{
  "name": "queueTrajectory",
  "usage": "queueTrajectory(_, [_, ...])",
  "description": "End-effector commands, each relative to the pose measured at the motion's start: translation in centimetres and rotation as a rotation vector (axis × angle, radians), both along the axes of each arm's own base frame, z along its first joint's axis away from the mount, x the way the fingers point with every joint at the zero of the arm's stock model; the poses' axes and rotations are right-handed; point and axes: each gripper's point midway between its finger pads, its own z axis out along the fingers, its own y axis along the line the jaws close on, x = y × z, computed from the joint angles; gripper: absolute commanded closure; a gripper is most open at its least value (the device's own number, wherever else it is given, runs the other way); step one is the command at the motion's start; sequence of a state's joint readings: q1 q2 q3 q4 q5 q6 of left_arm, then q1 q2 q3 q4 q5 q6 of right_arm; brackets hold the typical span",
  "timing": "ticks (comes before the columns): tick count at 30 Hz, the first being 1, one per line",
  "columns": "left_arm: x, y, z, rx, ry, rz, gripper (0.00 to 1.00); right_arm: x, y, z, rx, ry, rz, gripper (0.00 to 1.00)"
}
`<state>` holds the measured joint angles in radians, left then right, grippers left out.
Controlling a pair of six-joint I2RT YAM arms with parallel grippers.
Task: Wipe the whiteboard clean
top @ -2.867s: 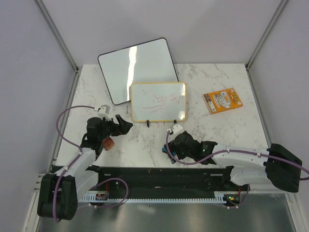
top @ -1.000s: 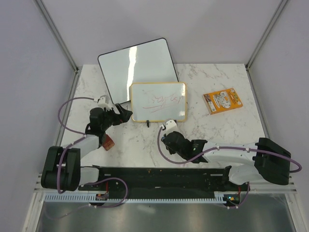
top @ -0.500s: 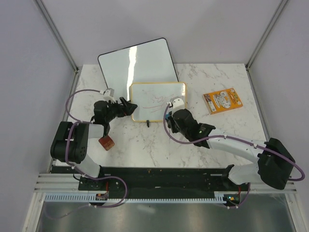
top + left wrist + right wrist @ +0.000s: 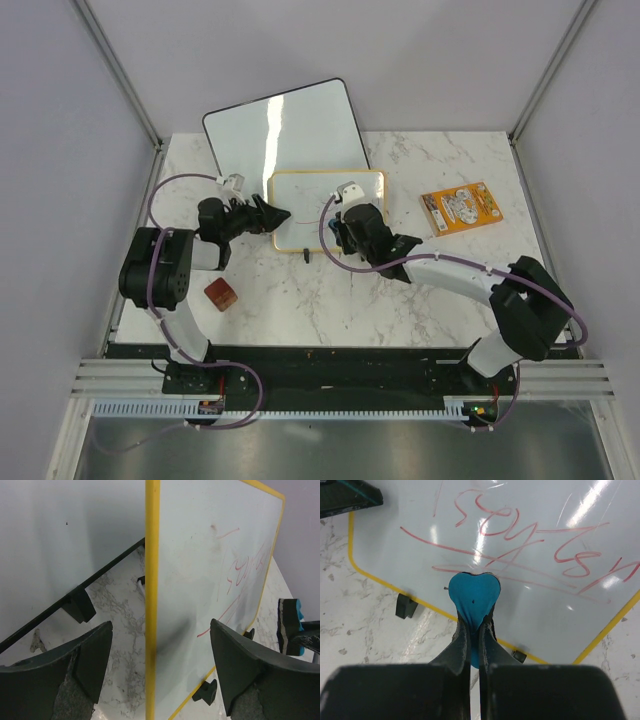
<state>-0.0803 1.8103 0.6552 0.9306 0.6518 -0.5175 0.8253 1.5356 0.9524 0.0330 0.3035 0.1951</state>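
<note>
The whiteboard (image 4: 318,203), small with a yellow frame, stands tilted on black feet at mid-table, red scribbles on its face (image 4: 535,515). My left gripper (image 4: 272,215) is open and straddles the board's left edge (image 4: 152,580), one finger behind and one in front, neither pad touching. My right gripper (image 4: 345,222) is shut on a blue heart-shaped eraser (image 4: 474,592), which is held just in front of the lower part of the board's face just under the scribbles. The left wrist view shows the eraser (image 4: 292,625) at the board's far side.
A larger black-framed whiteboard (image 4: 285,135) leans right behind the small one. An orange printed packet (image 4: 461,208) lies at the right. A red-brown block (image 4: 221,294) sits on the marble near the left arm. Grey walls enclose the table.
Both arms have reached forward to the board. The left gripper came round its left edge and narrowed slightly. The right gripper carried the eraser from the table's front to just short of the board.
</note>
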Motion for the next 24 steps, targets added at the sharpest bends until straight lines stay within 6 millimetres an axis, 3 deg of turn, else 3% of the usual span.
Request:
queueTrajectory(1, [0.6,-0.9,2.0,-0.053,-0.056,-0.058,0.16,3.2,1.3,3.9,0.081,-0.099,-0.026,1.00])
queueTrajectory(5, [0.3,-1.1,2.1,-0.067,-0.067,-0.075,0.23,5.0,0.3,5.1,0.093,-0.136,-0.092,1.00])
queueTrajectory(10, [0.3,-1.0,1.8,-0.070,-0.057,-0.062,0.36,6.7,-2.6,6.1,0.059,-0.197,-0.250,1.00])
queueTrajectory(16, [0.3,-0.6,1.6,-0.062,-0.035,-0.042,0.49,7.5,-5.5,4.4,0.058,-0.170,-0.327,1.00])
queueTrajectory(21, [0.6,-0.6,0.4,-0.057,0.019,-0.038,0.74,8.1,-7.8,3.1,0.054,-0.156,-0.380,1.00])
queueTrajectory(24, [0.6,-0.5,-0.3,-0.054,0.044,-0.025,0.94,8.2,-8.5,2.4,0.043,-0.144,-0.391,1.00])
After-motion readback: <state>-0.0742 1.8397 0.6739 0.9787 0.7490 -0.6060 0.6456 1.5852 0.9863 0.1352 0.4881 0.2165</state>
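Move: The small whiteboard's left edge runs between the left hand's open fingers, practically at the hand point, with the board's left clip about 7 cm right, 9 cm back and 6 cm below. The right hand already holds the blue eraser. From it, the right end of the red writing lies some 12 cm ahead, 8 cm right and about level; the right clip is about 4 cm ahead, 5 cm right and 7 cm below, and the orange box roughly 12 cm ahead, 32 cm right and 12 cm below. The left fingers close from wide open and pinch the small whiteboard's left edge, that hand otherwise shifting only about a centimetre. Meanwhile the right hand keeps its grip on the eraser and carries it forward, then on forward and right, about 8 cm each way, towards the right end of the writing. It rises some 3 cm before sinking a little, and turns about 20 degrees clockwise. ##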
